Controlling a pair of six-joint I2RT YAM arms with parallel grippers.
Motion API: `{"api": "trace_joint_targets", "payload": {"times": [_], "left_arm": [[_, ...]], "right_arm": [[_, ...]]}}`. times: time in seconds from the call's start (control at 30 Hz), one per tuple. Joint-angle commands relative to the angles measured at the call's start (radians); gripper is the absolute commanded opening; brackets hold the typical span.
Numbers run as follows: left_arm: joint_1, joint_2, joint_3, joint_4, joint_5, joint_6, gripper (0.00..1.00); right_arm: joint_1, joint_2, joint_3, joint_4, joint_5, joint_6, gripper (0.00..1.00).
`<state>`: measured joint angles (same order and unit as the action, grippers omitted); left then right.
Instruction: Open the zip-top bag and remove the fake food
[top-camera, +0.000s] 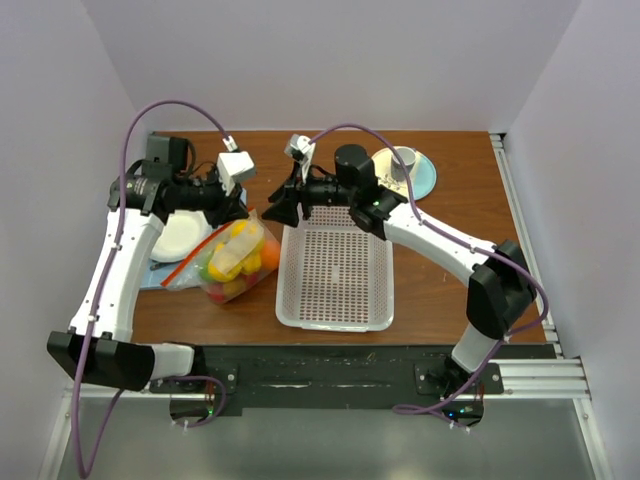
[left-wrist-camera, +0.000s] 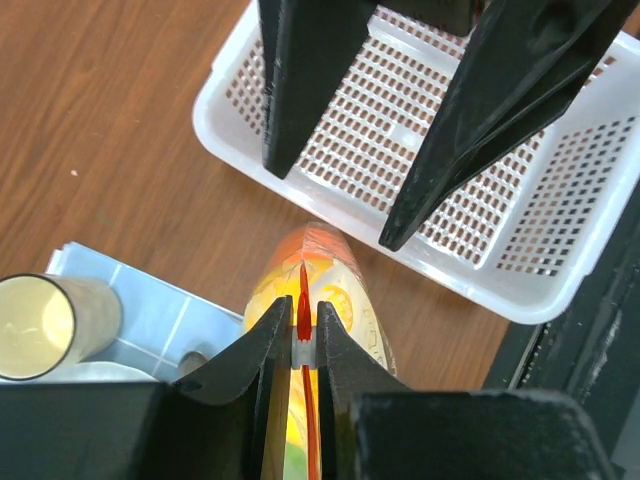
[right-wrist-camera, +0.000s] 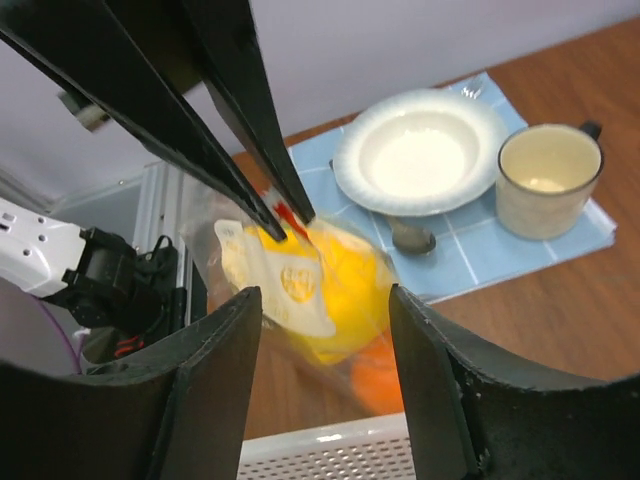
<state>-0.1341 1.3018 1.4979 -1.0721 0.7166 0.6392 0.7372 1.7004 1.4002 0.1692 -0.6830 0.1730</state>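
Observation:
The zip-top bag (top-camera: 236, 262) lies tilted left of the basket, with yellow, orange, red and green fake food (top-camera: 228, 262) inside. My left gripper (top-camera: 238, 208) is shut on the bag's orange-red zip strip (left-wrist-camera: 303, 300) at a small white piece, and holds that edge up. In the right wrist view the same strip (right-wrist-camera: 287, 215) shows pinched between the left fingers. My right gripper (right-wrist-camera: 325, 295) is open, its fingers either side of the bag's near end (right-wrist-camera: 300, 290) without touching it. Yellow fake food (right-wrist-camera: 355, 290) shows through the plastic.
A white perforated basket (top-camera: 335, 275) sits right of the bag. A white bowl (right-wrist-camera: 420, 150), a cream cup (right-wrist-camera: 548, 178) and a spoon (right-wrist-camera: 410, 238) rest on a blue cloth (right-wrist-camera: 520, 245) at the left. A plate with a grey cup (top-camera: 405, 165) stands at the back right.

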Motion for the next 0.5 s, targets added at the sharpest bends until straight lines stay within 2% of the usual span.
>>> {"api": "trace_joint_targets", "payload": {"times": [0.0,0.2,0.27,0.3,0.33,0.47], "left_arm": [[-0.002,0.005,0.033,-0.072,0.058,0.05,0.0],[-0.002,0.047,0.132,-0.218,0.099,0.122,0.0],[-0.002,0.056,0.159,-0.242,0.106,0.126,0.0],[-0.004,0.053,0.168,-0.244,0.106,0.126,0.0],[-0.005,0.047,0.173,-0.244,0.106,0.128,0.0],[-0.022,0.045,0.179,-0.244,0.119,0.113,0.0]], "right_arm": [[-0.001,0.011,0.091,-0.054,-0.131,-0.063,0.59],[-0.002,0.059,0.141,-0.142,-0.233,-0.116,0.59],[-0.002,0.05,0.129,-0.139,-0.254,-0.141,0.71],[-0.002,0.045,0.111,-0.135,-0.257,-0.148,0.72],[-0.002,0.039,0.105,-0.129,-0.266,-0.151,0.78],[-0.002,0.03,0.102,-0.148,-0.242,-0.167,0.79]]}}
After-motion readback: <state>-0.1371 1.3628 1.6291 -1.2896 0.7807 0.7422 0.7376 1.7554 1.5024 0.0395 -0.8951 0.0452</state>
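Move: The right hand, empty and pointing left with its fingers apart, has the zip end of the bag about 4 cm to its left, roughly 1 cm back and near its own height. That end sticks out some 1 cm to the right of the left hand's closed fingers. The fake food in the bag sits about 5 cm back, 3 cm left and 12 cm below the left hand. From the right hand the white basket's middle is some 15 cm right, 8 cm back and 17 cm down. Back by roughly 2.5 cm go both hands together. The right swings about 15 degrees counter-clockwise, bobs up and sinks again, and spreads its fingers wider as it edges left towards the zip end. The left keeps its pinch on the red zip, turning a little clockwise, and draws it back, dipping slightly before rising about 1 cm. ##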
